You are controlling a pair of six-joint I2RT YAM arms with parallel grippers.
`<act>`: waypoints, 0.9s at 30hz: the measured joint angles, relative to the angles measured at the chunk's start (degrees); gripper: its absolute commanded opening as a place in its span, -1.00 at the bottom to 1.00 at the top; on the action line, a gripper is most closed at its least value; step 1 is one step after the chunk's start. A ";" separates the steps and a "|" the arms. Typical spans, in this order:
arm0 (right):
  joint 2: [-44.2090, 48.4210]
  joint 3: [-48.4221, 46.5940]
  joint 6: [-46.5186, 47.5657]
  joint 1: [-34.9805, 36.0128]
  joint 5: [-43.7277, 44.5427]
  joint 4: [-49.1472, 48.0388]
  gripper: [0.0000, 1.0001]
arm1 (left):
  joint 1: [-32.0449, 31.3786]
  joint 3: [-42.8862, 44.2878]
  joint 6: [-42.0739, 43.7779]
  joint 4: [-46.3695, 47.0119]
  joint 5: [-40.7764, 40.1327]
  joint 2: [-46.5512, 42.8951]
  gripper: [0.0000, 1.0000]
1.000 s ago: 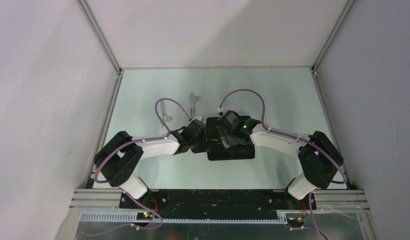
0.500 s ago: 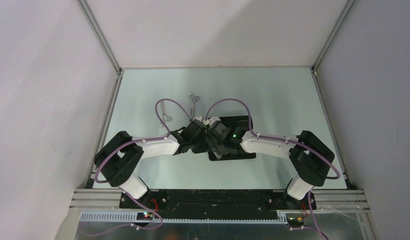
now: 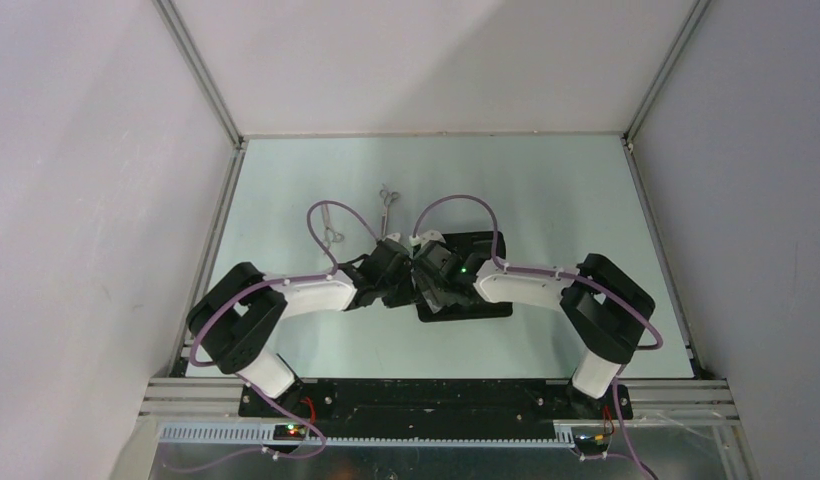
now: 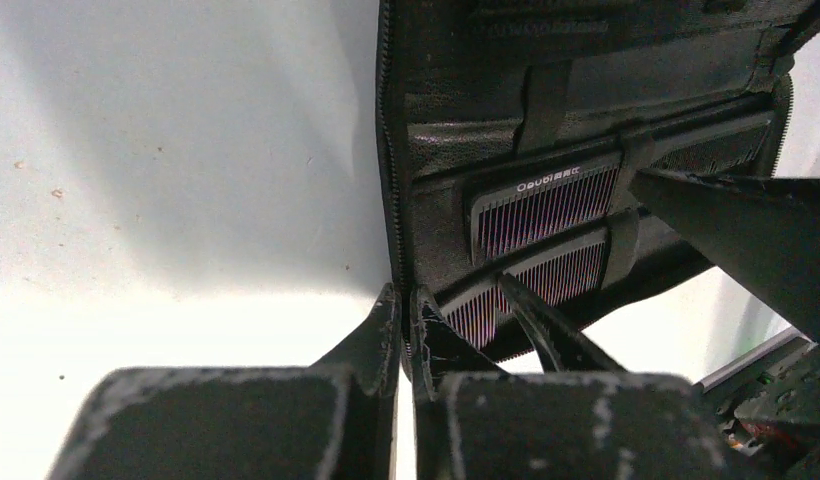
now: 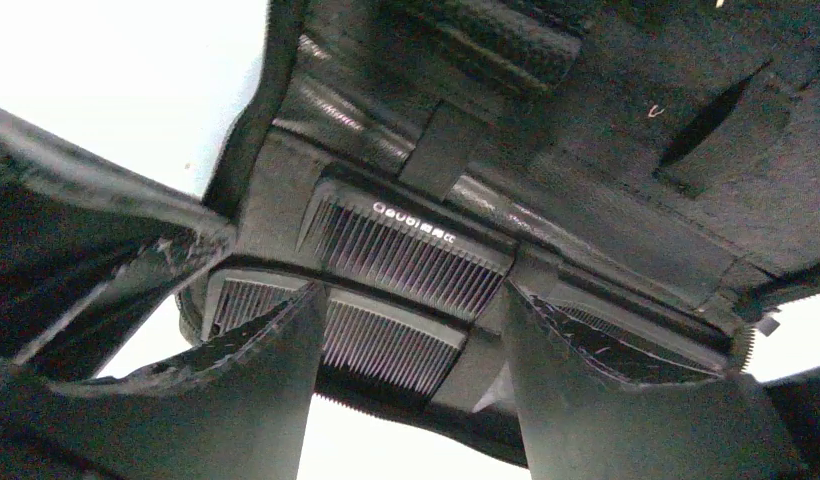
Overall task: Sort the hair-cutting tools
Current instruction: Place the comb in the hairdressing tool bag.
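Note:
Two silver scissors lie on the table at the back left, one (image 3: 331, 222) further left than the other (image 3: 388, 200). The black pouch (image 3: 481, 262) lies open at the centre. Two black combs sit under its elastic straps, an upper one (image 5: 406, 255) and a lower one (image 5: 386, 345), both also seen in the left wrist view (image 4: 546, 205) (image 4: 551, 278). My left gripper (image 4: 406, 305) is shut on the pouch's zippered left edge. My right gripper (image 5: 411, 335) is open over the pouch's left end, its fingers (image 5: 256, 390) straddling the lower comb without closing on it.
Both grippers crowd together at the pouch's left end (image 3: 418, 285). The right gripper's fingers (image 4: 746, 220) show in the left wrist view. Metal frame rails (image 3: 201, 260) and white walls bound the table.
My right arm has swung left across the pouch to meet the left gripper. The left gripper has stayed in place and kept shut on the pouch edge.

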State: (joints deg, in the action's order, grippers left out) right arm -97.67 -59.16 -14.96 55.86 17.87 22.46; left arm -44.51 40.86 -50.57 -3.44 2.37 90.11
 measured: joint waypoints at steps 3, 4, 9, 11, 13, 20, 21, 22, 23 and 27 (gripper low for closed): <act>-0.92 0.02 -0.81 -1.07 0.76 -1.11 0.37 | -0.07 -0.42 0.00 0.70 0.22 -0.11 -1.00; -0.92 0.09 -0.96 -1.27 0.94 -1.42 0.37 | -0.07 -0.79 0.00 1.18 0.24 -0.33 -1.00; 0.26 1.86 -1.25 -1.53 0.70 -2.82 0.37 | 0.70 -3.74 -1.18 4.87 1.88 -1.57 -1.00; 1.22 2.95 -1.29 -1.73 0.68 -3.21 0.37 | 1.07 -4.48 -1.92 5.99 2.84 -1.66 -1.00; 2.10 3.74 -0.98 -1.88 0.46 -3.34 0.36 | 1.33 -4.74 -2.12 6.51 3.43 -1.66 -1.00; 8.87 7.63 -0.55 -2.95 -5.20 -4.68 0.10 | 1.42 -5.51 -2.97 7.91 4.31 -1.73 -1.00; 10.10 7.98 -0.96 -3.37 -6.69 -5.05 -0.02 | 1.40 -5.51 -3.02 7.98 4.39 -1.73 -1.00; 11.47 8.37 -1.64 -4.11 -8.90 -5.95 -0.07 | 1.40 -5.51 -3.02 8.02 4.50 -1.73 -1.00; 12.63 8.79 -2.56 -4.96 -11.13 -7.10 -0.17 | 1.42 -5.53 -3.04 8.02 4.55 -1.73 -1.00; 14.14 10.88 -7.61 -7.76 -19.50 -12.59 -0.41 | 1.40 -5.53 -3.06 8.04 5.14 -1.73 -1.00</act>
State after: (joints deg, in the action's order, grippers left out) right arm -83.53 -48.27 -22.57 48.10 -1.63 9.87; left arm -43.11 35.33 -53.63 4.60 7.51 88.38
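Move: Over the near pocket row of the open tool bag, the right hand stands spread, with the notched comb's middle about 2 cm back, 2 cm to its right and 2 cm below. The labelled comb lies some 3 cm farther out than the notched one, and the bag's middle is roughly 4 cm ahead of the hand and 3 cm to its right. From the left hand, the notched comb's middle is about 8 cm to the right, level fore and aft. Working the right fingertips at the near pocket, the hand edges forward about 1 cm, then draws back and nearly 2 cm to the right. It then comes clear of the comb, rising over 4 cm and swinging left, its left side rolling up some 25 degrees while the fingers partly close, empty. The left hand keeps its pinch on the bag's left edge, tilting slightly and easing back. ##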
